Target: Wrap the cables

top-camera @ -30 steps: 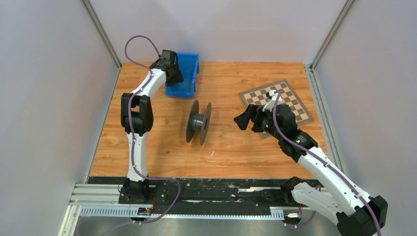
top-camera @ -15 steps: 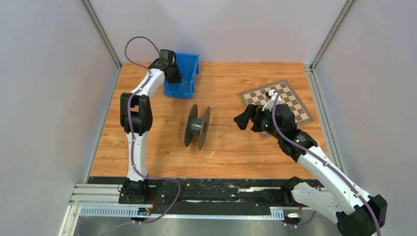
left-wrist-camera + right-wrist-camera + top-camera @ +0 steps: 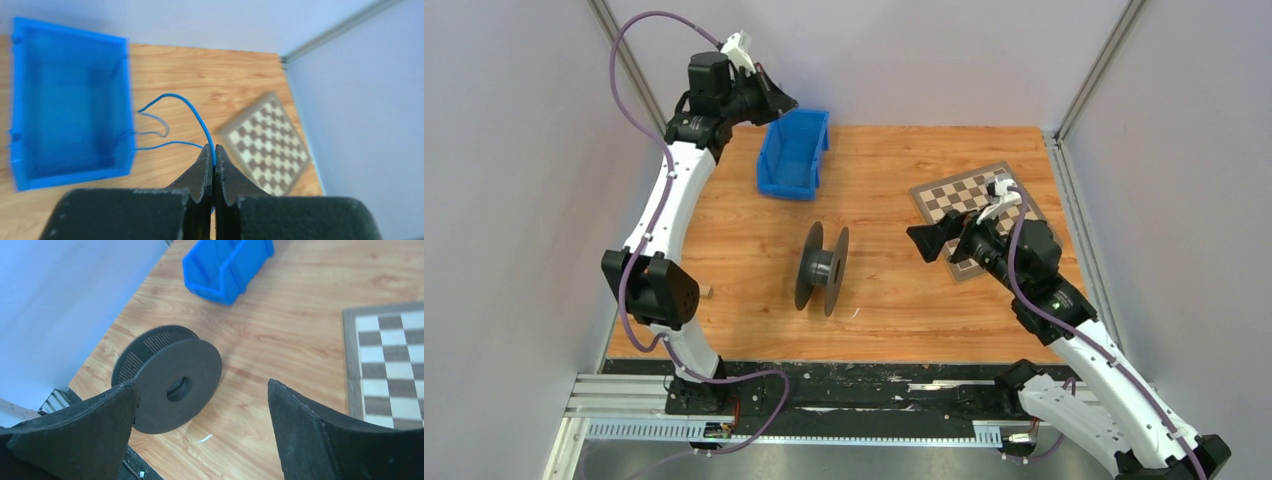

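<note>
The cable [image 3: 196, 112] is a thin blue wire. In the left wrist view it curls out over the wall of the blue bin [image 3: 128, 100] and rises in an arc into my left gripper [image 3: 214, 151], which is shut on it. In the top view the left gripper [image 3: 782, 101] hangs high above the bin's [image 3: 767, 160] back edge; the wire is too thin to make out there. The black spool [image 3: 822, 270] stands on edge mid-table. My right gripper [image 3: 924, 241] is open, to the right of the spool [image 3: 167, 377] and apart from it, nothing between its fingers.
A chessboard [image 3: 984, 208] lies on the table at the right, partly under the right arm, and shows in the right wrist view [image 3: 390, 360]. Grey walls close in the left, back and right. A small white scrap [image 3: 205, 438] lies near the spool.
The left gripper has shut on the cable in the bin and the arm has swung up and back, lifting the wire. The right arm has risen slightly.
</note>
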{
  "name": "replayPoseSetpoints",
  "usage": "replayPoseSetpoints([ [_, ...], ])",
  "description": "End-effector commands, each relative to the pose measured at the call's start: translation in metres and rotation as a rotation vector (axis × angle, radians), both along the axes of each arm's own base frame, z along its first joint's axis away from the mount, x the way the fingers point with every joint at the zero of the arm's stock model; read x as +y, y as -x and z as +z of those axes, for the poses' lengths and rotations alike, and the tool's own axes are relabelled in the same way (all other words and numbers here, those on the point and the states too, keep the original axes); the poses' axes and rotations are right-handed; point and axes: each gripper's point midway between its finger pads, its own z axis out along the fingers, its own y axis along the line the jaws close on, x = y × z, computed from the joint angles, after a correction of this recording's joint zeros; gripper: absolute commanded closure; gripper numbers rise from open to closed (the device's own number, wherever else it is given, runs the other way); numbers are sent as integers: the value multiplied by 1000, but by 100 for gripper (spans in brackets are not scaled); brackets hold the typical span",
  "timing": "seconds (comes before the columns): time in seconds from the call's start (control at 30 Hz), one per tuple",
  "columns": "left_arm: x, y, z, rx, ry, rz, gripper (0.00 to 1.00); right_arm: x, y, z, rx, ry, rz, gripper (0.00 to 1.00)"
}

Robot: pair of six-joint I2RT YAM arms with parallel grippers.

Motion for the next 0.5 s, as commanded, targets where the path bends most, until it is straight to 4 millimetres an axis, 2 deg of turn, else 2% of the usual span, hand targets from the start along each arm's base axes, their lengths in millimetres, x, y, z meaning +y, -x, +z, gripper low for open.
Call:
replayPoseSetpoints([
  [0.0, -40, 43, 53, -75, 159, -280, 100, 15, 9, 67, -270, -16, 135, 3],
  [0.07, -55, 63, 71, -90, 197, -393, 100, 19, 10, 79, -328, -10, 168, 3],
  [0.13, -70, 82, 81, -106, 190, -488, 100, 22, 12, 92, -399, -10, 194, 3],
  [0.27, -99, 121, 81, -130, 142, -655, 100, 29, 18, 122, -543, -18, 248, 2],
  [0.3, -106, 132, 79, -118, 140, -693, 100, 30, 16, 126, -547, -19, 244, 2],
  [0.4, -116, 146, 72, -77, 155, -737, 100, 34, 11, 131, -558, -18, 251, 4],
  [0.47, -123, 159, 75, -54, 200, -801, 100, 39, 8, 131, -587, 1, 270, 7],
])
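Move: Between the left fingers the blue cable is already pinched, high over the table; the open right gripper, where it is being taken, waits about 25 cm back, 26 cm to the right and some 8 cm lower. The blue bin sits some 8 cm ahead, 2 cm left and 30 cm below the left hand. From the right hand, the cable is about 25 cm ahead, 26 cm left, 8 cm up; the spool is level with it, 22 cm left and 18 cm below. Swinging away from the bin, the left arm draws the pinched blue cable back and to its right, about 12 cm each way and some 5 cm up, turning clockwise nearly 40 degrees as it nears the right gripper. The right hand rises about 10 cm, drifting slightly left, and tips its open fingers upward some 25 degrees, touching nothing. ##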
